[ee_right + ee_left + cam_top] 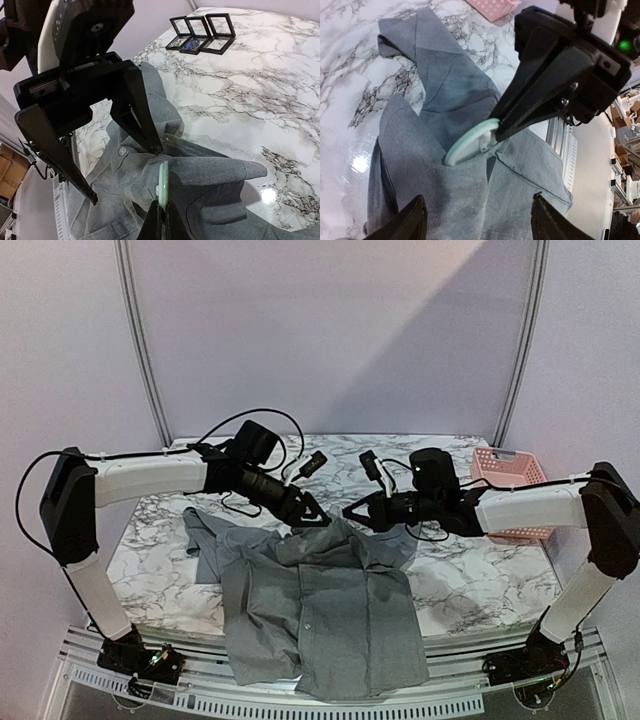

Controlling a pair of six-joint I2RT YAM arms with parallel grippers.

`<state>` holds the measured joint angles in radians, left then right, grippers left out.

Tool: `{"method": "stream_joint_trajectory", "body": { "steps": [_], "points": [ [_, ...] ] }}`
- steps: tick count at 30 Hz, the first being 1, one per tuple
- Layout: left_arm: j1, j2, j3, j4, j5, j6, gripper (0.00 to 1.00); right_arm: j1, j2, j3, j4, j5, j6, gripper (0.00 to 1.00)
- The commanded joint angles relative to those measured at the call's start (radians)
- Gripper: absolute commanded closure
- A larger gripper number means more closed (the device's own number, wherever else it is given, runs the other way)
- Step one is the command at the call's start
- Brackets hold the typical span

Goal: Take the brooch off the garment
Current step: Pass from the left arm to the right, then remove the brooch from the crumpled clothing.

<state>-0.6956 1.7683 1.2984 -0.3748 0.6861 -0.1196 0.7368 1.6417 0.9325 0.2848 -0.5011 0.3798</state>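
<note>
The garment (pixel 330 620) is a grey collared shirt spread on the marble table, its hem hanging over the near edge. The brooch (pixel 470 142), a pale green disc, stands on edge against a raised fold near the collar. My right gripper (pixel 162 206) is shut on the brooch (pixel 162 180), pinching its rim. My left gripper (pixel 479 197) is open just above the shirt fabric (pixel 420 160), with nothing between its fingers. In the top view both grippers (pixel 318 520) (pixel 350 512) meet over the collar, tip to tip. The left gripper (pixel 125 175) hangs spread right beside the brooch.
A pink basket (pixel 510 475) sits at the table's back right. Three black-framed display cases (pixel 200 32) lie on the marble beyond the shirt. A metal rail (pixel 330 695) runs along the near edge.
</note>
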Motion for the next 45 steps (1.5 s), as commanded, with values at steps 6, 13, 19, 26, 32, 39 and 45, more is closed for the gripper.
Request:
{"method": "stream_joint_trajectory", "body": {
  "steps": [6, 13, 19, 26, 32, 39, 45],
  "points": [
    [-0.017, 0.007, 0.022, -0.051, -0.043, 0.042, 0.45, 0.038, -0.039, 0.022, -0.103, 0.179, -0.078, 1.0],
    [-0.045, 0.029, 0.026, -0.059, -0.063, 0.042, 0.43, 0.058, -0.034, 0.048, -0.133, 0.227, -0.097, 1.0],
    [-0.076, 0.036, 0.026, -0.076, -0.157, 0.052, 0.43, 0.068, -0.023, 0.061, -0.144, 0.239, -0.102, 1.0],
    [-0.113, 0.049, 0.034, -0.106, -0.265, 0.065, 0.56, 0.075, -0.025, 0.063, -0.143, 0.241, -0.102, 1.0],
    [-0.131, 0.061, 0.047, -0.123, -0.285, 0.077, 0.84, 0.081, -0.025, 0.066, -0.152, 0.251, -0.112, 1.0],
    [-0.131, 0.062, 0.048, -0.125, -0.286, 0.082, 1.0, 0.098, -0.022, 0.077, -0.18, 0.311, -0.13, 1.0],
    [-0.131, 0.048, 0.049, -0.13, -0.298, 0.092, 1.0, 0.102, -0.014, 0.073, -0.21, 0.366, -0.139, 1.0]
  ]
}}
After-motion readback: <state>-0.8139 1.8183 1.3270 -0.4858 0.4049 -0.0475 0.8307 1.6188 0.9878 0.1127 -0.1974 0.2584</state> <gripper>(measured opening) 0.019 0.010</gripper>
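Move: Below the open left fingers, about 5 cm down, 1 cm back and 1 cm to the right, lies the raised fold of garment they go for; the brooch stands near their height, roughly 4 cm to the right and 2 cm ahead. Pinched in the right fingers by its edge, the brooch has its middle about 2 cm left and 1 cm ahead of that hand; the fold is some 5 cm left, 2 cm back and 5 cm below. Sinking about 4.5 cm and drifting a little back, the left hand goes down beside the brooch into the garment fold hanging under it, its fingertips tipping some 15 degrees steeper, and shuts its wide-open fingers on the cloth. Keeping its pinch on the brooch's edge, the right hand stays nearly in place, tilting its fingertips about 15 degrees, mostly downward. ##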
